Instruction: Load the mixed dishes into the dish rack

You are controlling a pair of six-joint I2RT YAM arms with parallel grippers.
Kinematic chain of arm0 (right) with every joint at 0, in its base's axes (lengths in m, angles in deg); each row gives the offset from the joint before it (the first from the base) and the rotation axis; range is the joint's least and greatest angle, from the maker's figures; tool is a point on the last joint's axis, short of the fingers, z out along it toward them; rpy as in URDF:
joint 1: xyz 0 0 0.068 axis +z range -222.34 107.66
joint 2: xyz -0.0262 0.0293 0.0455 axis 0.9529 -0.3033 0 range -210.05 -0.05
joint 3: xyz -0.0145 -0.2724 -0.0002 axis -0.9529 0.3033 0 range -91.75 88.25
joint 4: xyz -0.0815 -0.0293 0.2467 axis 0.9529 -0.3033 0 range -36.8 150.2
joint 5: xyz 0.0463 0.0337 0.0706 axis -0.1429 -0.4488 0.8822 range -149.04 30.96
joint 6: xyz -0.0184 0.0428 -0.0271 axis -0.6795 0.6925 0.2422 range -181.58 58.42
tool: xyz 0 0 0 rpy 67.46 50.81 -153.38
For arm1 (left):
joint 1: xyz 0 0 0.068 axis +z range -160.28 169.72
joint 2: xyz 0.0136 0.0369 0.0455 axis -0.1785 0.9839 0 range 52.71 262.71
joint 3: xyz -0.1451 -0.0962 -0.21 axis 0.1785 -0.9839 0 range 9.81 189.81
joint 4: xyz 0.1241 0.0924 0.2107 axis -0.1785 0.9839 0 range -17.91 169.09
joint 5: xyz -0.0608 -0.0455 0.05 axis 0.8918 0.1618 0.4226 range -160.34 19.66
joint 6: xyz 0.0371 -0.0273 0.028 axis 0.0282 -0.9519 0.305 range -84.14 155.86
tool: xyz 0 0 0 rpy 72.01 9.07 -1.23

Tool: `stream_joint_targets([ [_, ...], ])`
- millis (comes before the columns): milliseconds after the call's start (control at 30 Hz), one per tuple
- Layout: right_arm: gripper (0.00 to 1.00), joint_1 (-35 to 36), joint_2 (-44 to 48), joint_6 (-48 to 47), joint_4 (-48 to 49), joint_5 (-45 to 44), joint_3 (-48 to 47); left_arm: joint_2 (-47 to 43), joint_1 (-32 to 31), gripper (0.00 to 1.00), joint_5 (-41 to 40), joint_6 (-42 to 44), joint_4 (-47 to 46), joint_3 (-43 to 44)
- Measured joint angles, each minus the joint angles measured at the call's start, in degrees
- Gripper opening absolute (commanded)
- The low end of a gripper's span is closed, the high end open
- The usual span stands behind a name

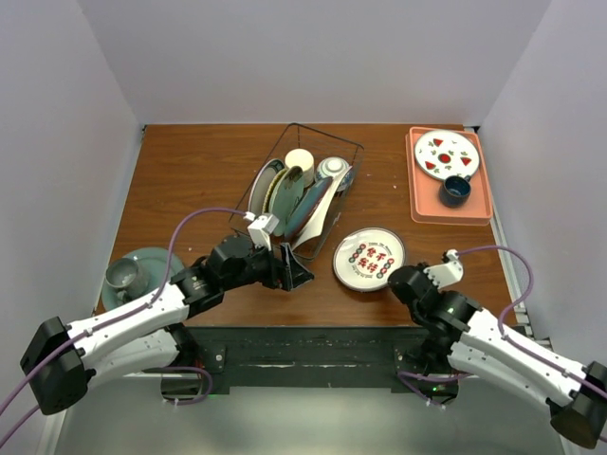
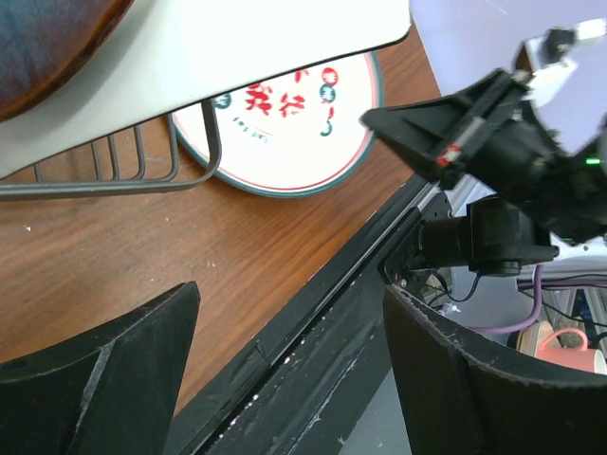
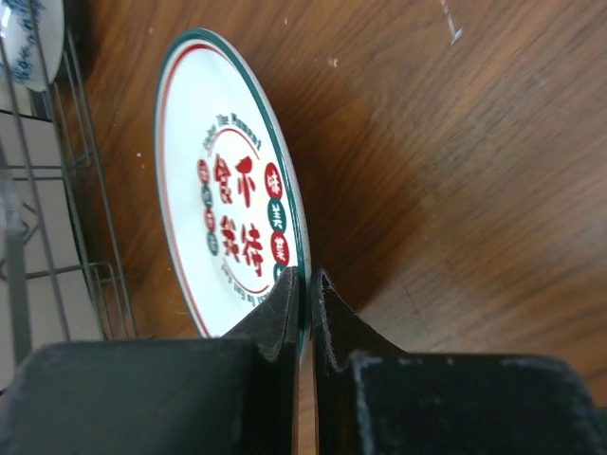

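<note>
The white plate with a dark patterned rim [image 1: 369,259] [image 3: 228,190] [image 2: 285,123] is held up off the table just right of the dish rack [image 1: 353,144] [image 3: 57,190]. My right gripper [image 1: 403,277] [image 3: 307,277] is shut on its near right rim. The rack holds a cream mug [image 1: 300,161], a small blue-white bowl [image 1: 334,171], a pale green plate [image 1: 266,185], a teal-blue plate [image 1: 305,204] and a white square plate [image 1: 322,213] [image 2: 237,47]. By the rack's near corner my left gripper [image 1: 299,270] [image 2: 292,303] is open and holds nothing.
An orange tray [image 1: 422,213] at the back right carries a white plate with red marks [image 1: 446,154] and a dark blue cup [image 1: 455,190]. A grey-green plate [image 1: 152,261] with a small grey cup [image 1: 121,275] sits at the near left. The table's front edge runs under my left gripper.
</note>
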Motion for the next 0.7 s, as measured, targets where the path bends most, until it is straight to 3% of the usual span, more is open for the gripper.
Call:
stream_joint_targets([
  [300, 0.0, 0.0, 8.1, -3.9, -14.0, -1.8, -12.8, 3.0, 0.0, 0.82, 1.0, -4.6, -2.6, -2.7],
  [700, 0.0, 0.0, 8.9, -13.8, -16.4, -0.7, -22.4, 3.8, -0.1, 0.83, 3.2, -8.0, -8.3, -3.0],
])
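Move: My right hand already holds the round white plate by its near-right rim, just off the table. The rack's middle lies about 23 cm ahead and 20 cm to the left, roughly level with this hand. In the rack, the rectangular white plate stands some 18 cm ahead and 16 cm left, and the blue-white bowl about 29 cm ahead and 13 cm left. From my open left hand, the round plate's middle lies about 15 cm right, 1 cm ahead and 8 cm lower. With my right fingers still pinching its rim, I lift the round plate nearly straight up, about 13 cm, quickly at first and then slowing, drifting a couple of centimetres right. The wrist tips the fingers upward some 10 degrees and swings slightly counter-clockwise. My left hand, empty and open, dips about 2.5 cm beside the rack and rises most of the way back. ##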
